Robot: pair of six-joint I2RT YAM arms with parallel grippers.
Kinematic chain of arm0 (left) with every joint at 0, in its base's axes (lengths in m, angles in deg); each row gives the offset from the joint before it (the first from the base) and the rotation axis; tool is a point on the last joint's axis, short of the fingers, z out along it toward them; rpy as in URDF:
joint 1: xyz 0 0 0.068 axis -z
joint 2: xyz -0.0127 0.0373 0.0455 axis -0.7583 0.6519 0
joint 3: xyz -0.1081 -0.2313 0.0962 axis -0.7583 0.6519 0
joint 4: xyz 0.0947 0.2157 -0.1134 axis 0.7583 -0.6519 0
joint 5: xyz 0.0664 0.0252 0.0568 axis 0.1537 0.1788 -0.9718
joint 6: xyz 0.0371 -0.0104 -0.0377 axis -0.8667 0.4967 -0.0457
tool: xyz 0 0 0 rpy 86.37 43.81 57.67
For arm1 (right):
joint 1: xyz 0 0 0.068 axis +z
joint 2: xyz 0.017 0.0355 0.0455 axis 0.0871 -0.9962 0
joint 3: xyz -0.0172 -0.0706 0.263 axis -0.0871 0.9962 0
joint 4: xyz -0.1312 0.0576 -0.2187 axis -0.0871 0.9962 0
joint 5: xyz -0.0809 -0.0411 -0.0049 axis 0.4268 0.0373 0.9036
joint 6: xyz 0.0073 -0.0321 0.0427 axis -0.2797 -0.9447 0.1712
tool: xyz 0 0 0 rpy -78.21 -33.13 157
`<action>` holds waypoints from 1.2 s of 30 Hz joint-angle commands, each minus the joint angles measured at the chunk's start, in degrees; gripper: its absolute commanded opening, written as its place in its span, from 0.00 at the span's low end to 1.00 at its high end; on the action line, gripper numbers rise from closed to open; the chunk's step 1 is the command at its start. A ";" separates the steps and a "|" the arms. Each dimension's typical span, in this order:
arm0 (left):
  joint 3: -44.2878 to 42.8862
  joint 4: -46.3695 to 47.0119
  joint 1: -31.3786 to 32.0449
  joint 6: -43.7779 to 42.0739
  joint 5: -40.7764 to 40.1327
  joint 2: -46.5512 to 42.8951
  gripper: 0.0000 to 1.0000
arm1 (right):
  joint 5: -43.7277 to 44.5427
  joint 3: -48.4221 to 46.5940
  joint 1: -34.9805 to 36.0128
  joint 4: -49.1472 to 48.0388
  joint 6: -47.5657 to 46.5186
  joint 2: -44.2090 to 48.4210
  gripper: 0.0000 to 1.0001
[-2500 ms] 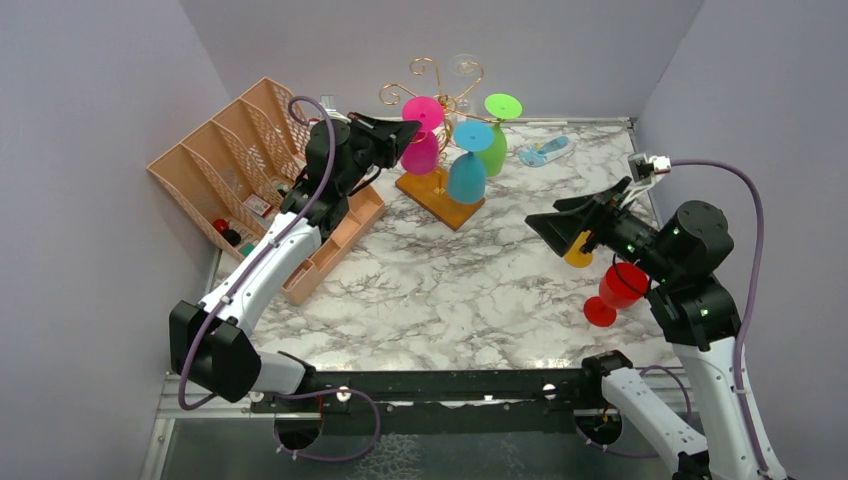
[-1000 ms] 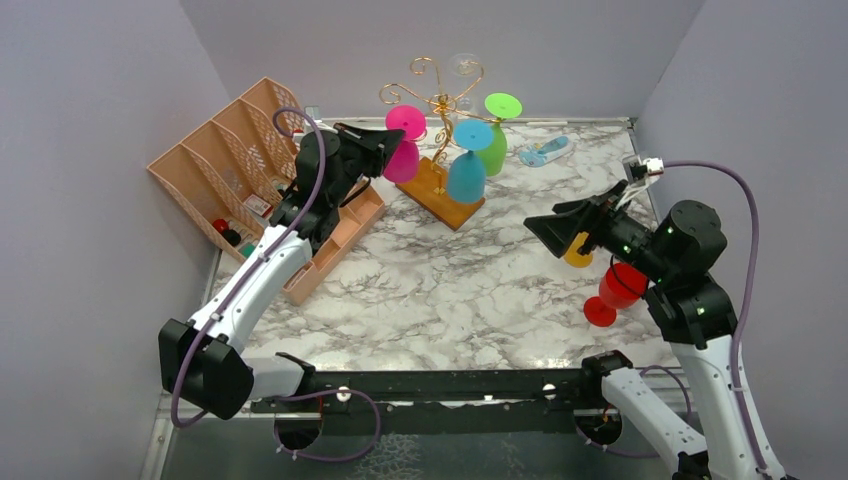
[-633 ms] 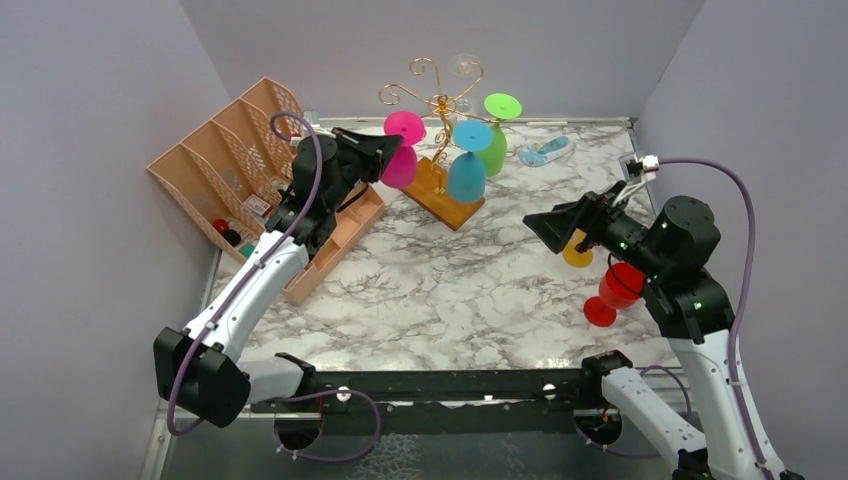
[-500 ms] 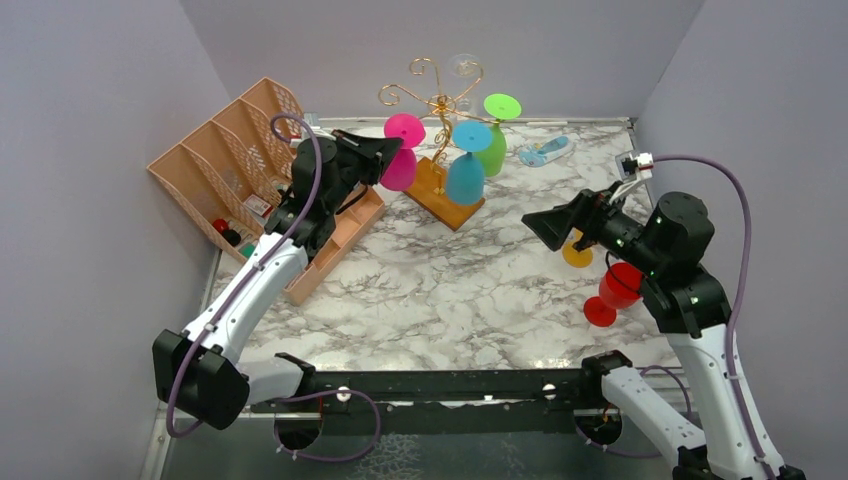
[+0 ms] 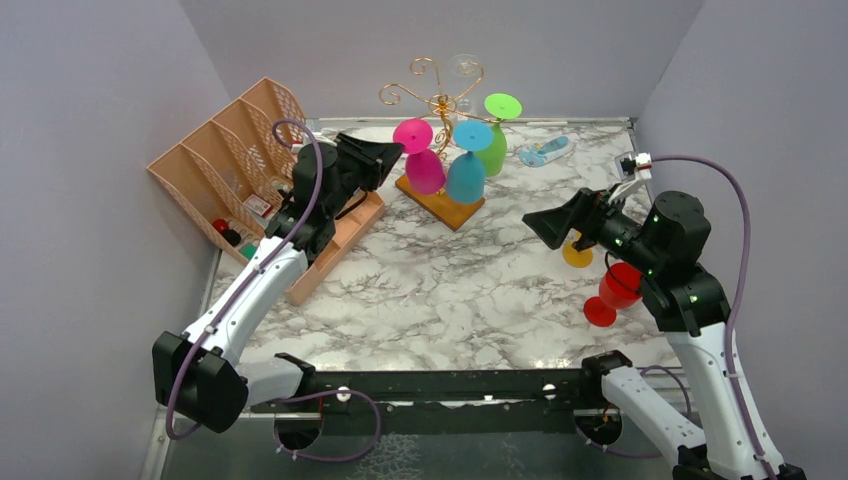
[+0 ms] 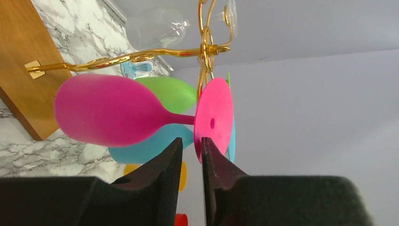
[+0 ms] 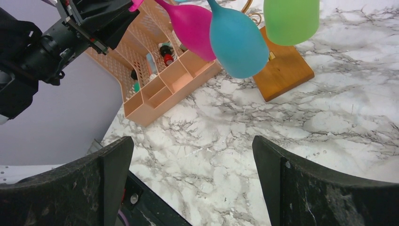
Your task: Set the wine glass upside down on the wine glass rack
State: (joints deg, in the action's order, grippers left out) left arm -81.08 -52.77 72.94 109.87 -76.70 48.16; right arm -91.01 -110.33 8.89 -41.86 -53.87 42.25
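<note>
A pink wine glass hangs upside down from the gold wire wine glass rack, foot up in a scroll arm, bowl over the wooden base. In the left wrist view the pink wine glass lies sideways across the picture, beside the gold wire of the rack. My left gripper stands just off the foot's rim, its jaws slightly open with a narrow empty gap. From above, the left gripper is left of the glass. My right gripper hovers wide open and empty over the marble.
Blue, green and clear glasses also hang on the rack. Yellow and red glasses stand at the right, beneath the right arm. The peach mesh organiser fills the back left. A pale blue item lies at the back.
The left jaws have parted from the pink glass's foot and drawn back slightly. The glass has swung to the right and hangs tilted. The right arm has crept left.
</note>
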 commanded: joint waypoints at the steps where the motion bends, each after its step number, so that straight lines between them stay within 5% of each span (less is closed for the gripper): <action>1: 1.66 1.41 -0.32 -0.48 0.96 -2.30 0.29 | 2.55 0.92 0.17 0.22 0.74 0.42 1.00; 8: 3.11 0.23 -0.35 -4.55 -1.23 -4.72 0.56 | 8.12 2.04 0.17 1.50 1.56 0.20 1.00; 15: 4.19 -5.34 -0.40 -16.41 -8.73 -9.90 0.99 | 11.30 2.17 0.17 1.82 0.13 0.18 1.00; 25: 10.46 -11.00 -0.34 -45.69 -11.42 -21.25 0.99 | 22.41 0.48 0.17 8.20 -4.25 -7.00 0.92; 32: 19.38 -13.47 -0.38 -58.57 -7.38 -29.82 0.99 | 33.50 -3.18 0.17 11.79 -10.38 -15.54 0.53; 36: 23.83 -12.98 -0.35 -63.37 -6.68 -33.29 0.99 | 39.03 -4.17 0.17 12.57 -11.49 -18.75 0.41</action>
State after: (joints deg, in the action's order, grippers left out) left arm -60.77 -65.25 72.91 55.60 -85.55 18.04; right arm -61.22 -111.75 8.91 -31.58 -62.28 25.22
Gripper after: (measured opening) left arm 0.989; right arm 0.438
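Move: The pink wine glass hangs upside down on the rack, its foot right at the left hand's fingertips and its middle about 3 cm ahead, 3 right and 7 below. The rack's hub is some 8 cm ahead, 8 right, level; the blue glass's middle 3 ahead, 13 right, 7 below. From the right hand, the upright yellow glass is about 9 ahead, 16 right, 22 below; the red glass 2 back, 21 right, equally low. Backward and to its left, then increasingly down, the left hand withdraws about 15 cm from the rack, its already parting fingers spreading wide to clear the pink foot as the wrist rolls some 50 degrees, left side rising. Meanwhile the right hand sinks about 11 cm, going right and forward towards the yellow glass, turning clockwise and tipping down while its fingers close roughly halfway on nothing. ##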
